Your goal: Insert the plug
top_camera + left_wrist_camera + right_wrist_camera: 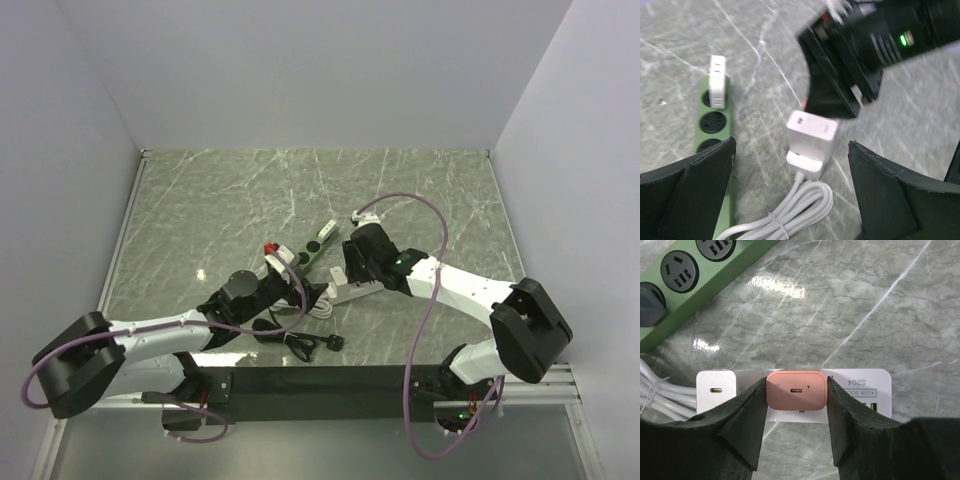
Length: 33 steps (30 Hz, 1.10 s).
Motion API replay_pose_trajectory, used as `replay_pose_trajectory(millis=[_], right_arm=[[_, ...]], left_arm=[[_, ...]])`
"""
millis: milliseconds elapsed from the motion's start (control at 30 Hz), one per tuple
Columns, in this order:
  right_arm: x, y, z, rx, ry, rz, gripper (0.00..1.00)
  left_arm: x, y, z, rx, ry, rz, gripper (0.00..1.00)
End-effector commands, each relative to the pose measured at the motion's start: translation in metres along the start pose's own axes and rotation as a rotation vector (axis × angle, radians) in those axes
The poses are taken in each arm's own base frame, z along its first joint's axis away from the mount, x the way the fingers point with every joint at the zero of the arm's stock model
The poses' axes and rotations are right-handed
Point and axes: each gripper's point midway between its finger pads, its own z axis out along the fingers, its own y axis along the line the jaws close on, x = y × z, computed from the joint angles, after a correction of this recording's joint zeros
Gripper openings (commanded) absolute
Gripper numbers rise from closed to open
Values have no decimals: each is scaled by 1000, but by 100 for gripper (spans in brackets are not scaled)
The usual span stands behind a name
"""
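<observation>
A salmon-pink plug (796, 390) with a USB-C slot is clamped between my right gripper's (796, 396) black fingers (747, 412). It sits right over the white power strip (860, 390), between a white charger (716, 390) and the strip's label. Its prongs are hidden, so I cannot tell how deep it sits. My left gripper (791, 150) stands wide open and holds nothing. It straddles the cable end of the white strip (807, 165) and the white charger (811, 129) without touching either. In the top view both grippers (300, 290) (350, 265) meet at the white strip (357, 292).
A green power strip (305, 250) lies slanted just behind, with a white adapter (717, 87) and a black plug (647, 302) in it. The white strip's bundled cable (800, 205) lies by my left gripper. A black cord (300, 343) coils near the front edge.
</observation>
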Motion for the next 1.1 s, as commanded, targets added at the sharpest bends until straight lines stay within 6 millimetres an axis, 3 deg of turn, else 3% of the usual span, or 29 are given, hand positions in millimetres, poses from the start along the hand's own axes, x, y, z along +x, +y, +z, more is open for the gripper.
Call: replay_pose_trajectory(millis=[0,133,200,233,467,633,733,900,933,1067], right_arm=[[28,8,-4,-48,91,44,54],[12,13,-20,-84,42,47,59],[4,16,-28,-103,18,39,87],[1,17,-31,-112,9,39,90],[-16,13,-46,-97,-54,32,94],[-36,-6,-59,2,-105,56,94],[-59,-17,-76,20,-192,91,95],[-99,-53,-116,28,-439,217,97],[-103,-60,-122,39,-478,236,98],[-109,-96,-143,122,-618,314,99]], left_arm=[[-14,17,-7,-110,-43,-102,99],[-23,27,-17,-168,-71,-144,99],[-20,31,-19,-193,-63,-152,99],[-23,34,-21,-207,-71,-155,99],[-22,42,-20,-254,-57,-160,100],[-30,54,-18,-313,-65,-163,99],[-43,79,-29,-434,-114,-215,100],[-66,127,-58,-595,-204,-283,99],[-77,141,-67,-623,-236,-290,99],[-89,186,-90,-758,-256,-346,99]])
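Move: Between the right hand's shut fingers is the orange plug, on the white power strip, whose middle lies about 3 cm below the hand and 1 cm to its right. The white plug on the strip is some 4 cm left and 2 cm back; the green strip's middle is about 11 cm left and 4 cm ahead. From the empty left hand, the orange plug lies roughly 6 cm ahead, 9 cm right and 10 cm below. Opening its fingers wide, the right hand lets go of the orange plug and eases back about 2 cm while rising, then climbs to some 15 cm up and swings 9 cm to the right, fingertips tipping up. Meanwhile the open left hand withdraws left and somewhat forward, nearly 20 cm in all, turning about 40 degrees counter-clockwise and away from the white strip. ##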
